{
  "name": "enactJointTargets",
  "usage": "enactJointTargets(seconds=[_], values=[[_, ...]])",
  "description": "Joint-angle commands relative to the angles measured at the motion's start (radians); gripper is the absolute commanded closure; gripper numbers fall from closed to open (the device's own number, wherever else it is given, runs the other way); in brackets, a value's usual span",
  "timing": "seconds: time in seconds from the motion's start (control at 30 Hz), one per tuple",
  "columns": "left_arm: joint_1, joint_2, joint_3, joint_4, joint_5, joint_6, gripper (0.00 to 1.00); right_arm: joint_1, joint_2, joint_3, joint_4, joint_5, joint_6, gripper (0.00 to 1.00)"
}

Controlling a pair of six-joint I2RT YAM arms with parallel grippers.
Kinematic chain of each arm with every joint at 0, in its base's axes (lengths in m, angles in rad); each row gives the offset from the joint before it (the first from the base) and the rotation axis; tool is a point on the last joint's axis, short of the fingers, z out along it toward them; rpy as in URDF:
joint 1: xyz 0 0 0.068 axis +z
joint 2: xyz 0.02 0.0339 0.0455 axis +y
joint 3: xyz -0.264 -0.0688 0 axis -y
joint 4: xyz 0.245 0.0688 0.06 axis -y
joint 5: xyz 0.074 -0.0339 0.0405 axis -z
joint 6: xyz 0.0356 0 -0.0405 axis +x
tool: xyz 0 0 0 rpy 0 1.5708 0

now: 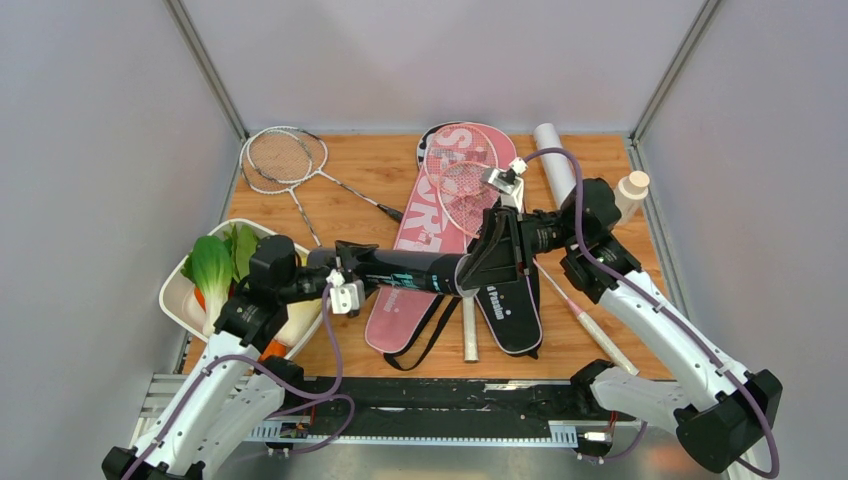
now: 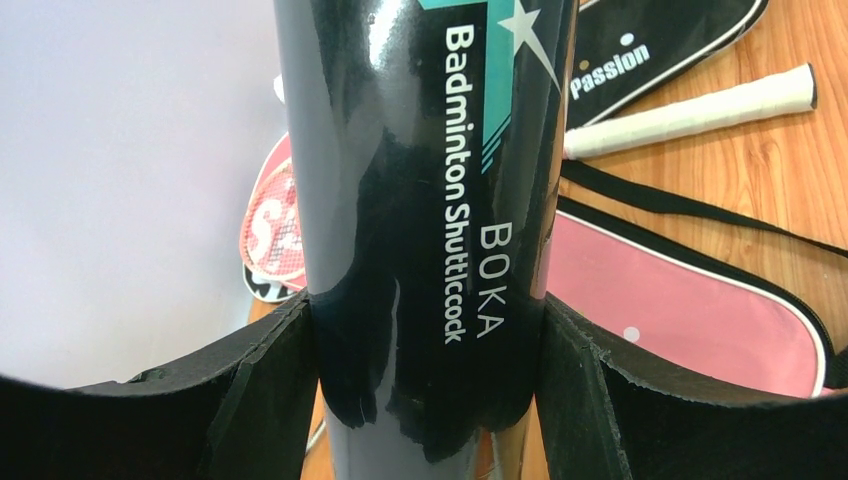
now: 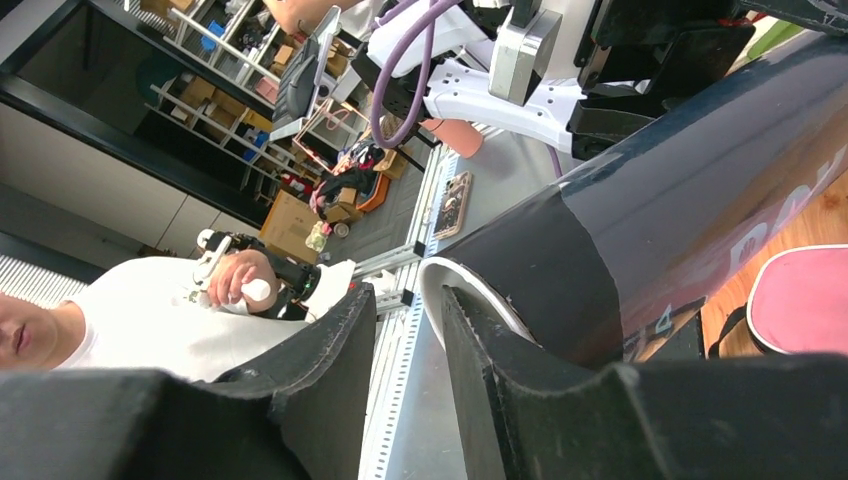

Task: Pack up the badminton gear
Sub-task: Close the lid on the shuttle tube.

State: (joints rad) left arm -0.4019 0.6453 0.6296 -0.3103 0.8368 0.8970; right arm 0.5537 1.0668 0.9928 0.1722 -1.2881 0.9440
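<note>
My left gripper is shut on a black "Badminton Shuttlecock" tube and holds it tilted above the table; both pads press its sides in the left wrist view, where the left gripper clamps the tube. My right gripper meets the tube's right end. Its jaws stand a little apart with nothing between them, and in the right wrist view the right gripper has one fingertip at the white rim of the tube. Pink rackets lie on a pink bag.
Silver rackets lie at the back left. A black bag lies under the tube, a white tube at the back right, and a small bottle near the right wall. A tray of vegetables sits at the left.
</note>
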Motion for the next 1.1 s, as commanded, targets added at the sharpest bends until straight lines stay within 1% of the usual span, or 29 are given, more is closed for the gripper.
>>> enactJointTargets(seconds=[0.0, 0.1, 0.17, 0.27, 0.33, 0.5, 0.6, 0.63, 0.67, 0.7, 0.73, 0.8, 0.83, 0.9, 0.97, 1.0, 1.03, 1.07], values=[[-0.037, -0.048, 0.101, 0.383, 0.340, -0.046, 1.00, 0.006, 0.064, -0.036, -0.016, 0.181, -0.037, 0.58], [-0.038, -0.042, 0.096, 0.486, 0.372, -0.141, 1.00, 0.021, 0.069, -0.069, 0.063, 0.168, 0.006, 0.57], [-0.038, -0.037, 0.087, 0.614, 0.384, -0.212, 1.00, 0.032, 0.079, -0.086, 0.120, 0.163, 0.034, 0.56], [-0.037, -0.028, 0.080, 0.684, 0.387, -0.278, 1.00, 0.040, 0.102, -0.091, 0.192, 0.160, 0.066, 0.56], [-0.040, -0.025, 0.077, 0.691, 0.380, -0.281, 1.00, 0.046, 0.119, -0.086, 0.223, 0.159, 0.070, 0.56], [-0.039, -0.021, 0.065, 0.703, 0.376, -0.283, 1.00, 0.045, 0.153, -0.062, 0.182, 0.188, 0.047, 0.57], [-0.040, -0.019, 0.071, 0.687, 0.363, -0.269, 1.00, 0.043, 0.147, -0.047, 0.180, 0.197, 0.058, 0.57], [-0.040, -0.023, 0.074, 0.640, 0.348, -0.254, 1.00, 0.040, 0.137, -0.033, 0.179, 0.205, 0.066, 0.57], [-0.039, -0.025, 0.086, 0.606, 0.300, -0.204, 1.00, 0.035, 0.121, -0.018, 0.176, 0.217, 0.075, 0.57], [-0.040, -0.028, 0.092, 0.537, 0.270, -0.193, 1.00, 0.027, 0.102, 0.008, 0.167, 0.232, 0.084, 0.57], [-0.040, -0.029, 0.101, 0.511, 0.197, -0.193, 1.00, 0.009, 0.074, 0.054, 0.136, 0.258, 0.082, 0.54], [-0.040, -0.024, 0.111, 0.438, 0.106, -0.182, 1.00, -0.023, 0.016, 0.131, 0.051, 0.325, 0.039, 0.47], [-0.039, -0.023, 0.114, 0.417, 0.085, -0.193, 1.00, -0.035, -0.015, 0.161, 0.020, 0.362, 0.004, 0.42], [-0.039, -0.020, 0.123, 0.445, 0.043, -0.282, 1.00, -0.041, -0.093, 0.190, -0.010, 0.481, -0.070, 0.30], [-0.040, -0.015, 0.125, 0.518, 0.006, -0.490, 0.99, -0.041, -0.168, 0.179, -0.016, 0.602, -0.144, 0.20], [-0.040, -0.008, 0.127, 0.569, -0.029, -0.547, 0.99, -0.041, -0.197, 0.167, -0.016, 0.650, -0.175, 0.15], [-0.039, -0.002, 0.129, 0.593, -0.053, -0.671, 0.99, -0.041, -0.222, 0.159, -0.015, 0.689, -0.208, 0.11], [-0.040, 0.016, 0.138, 0.619, -0.105, -0.726, 0.99, -0.041, -0.239, 0.149, -0.012, 0.716, -0.239, 0.08]])
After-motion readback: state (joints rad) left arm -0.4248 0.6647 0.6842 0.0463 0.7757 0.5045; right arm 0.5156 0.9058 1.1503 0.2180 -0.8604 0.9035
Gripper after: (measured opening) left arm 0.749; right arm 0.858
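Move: The right hand is at the lid on the tube's mouth, with the lid's middle about 4 cm to its left, roughly level and a touch lower. On the table some 35 cm below that hand, the white-grip racket handle lies about 5 cm ahead and 3 cm left, and the black case about 12 cm ahead and 6 cm right. From the left hand, which grips the tube, the lid is roughly 21 cm right, 7 cm back and 13 cm higher. The right fingertips, at the lid's rim, stay by it as both hands ease up 2 to 4 cm. Then the right hand comes free, opening wide as it goes quickly upward, about 12 cm in all, drifting forward and right and swinging clockwise some 25 degrees. The left hand keeps its grip on the tube, raising it about 8 cm and tipping the mouth end up. ##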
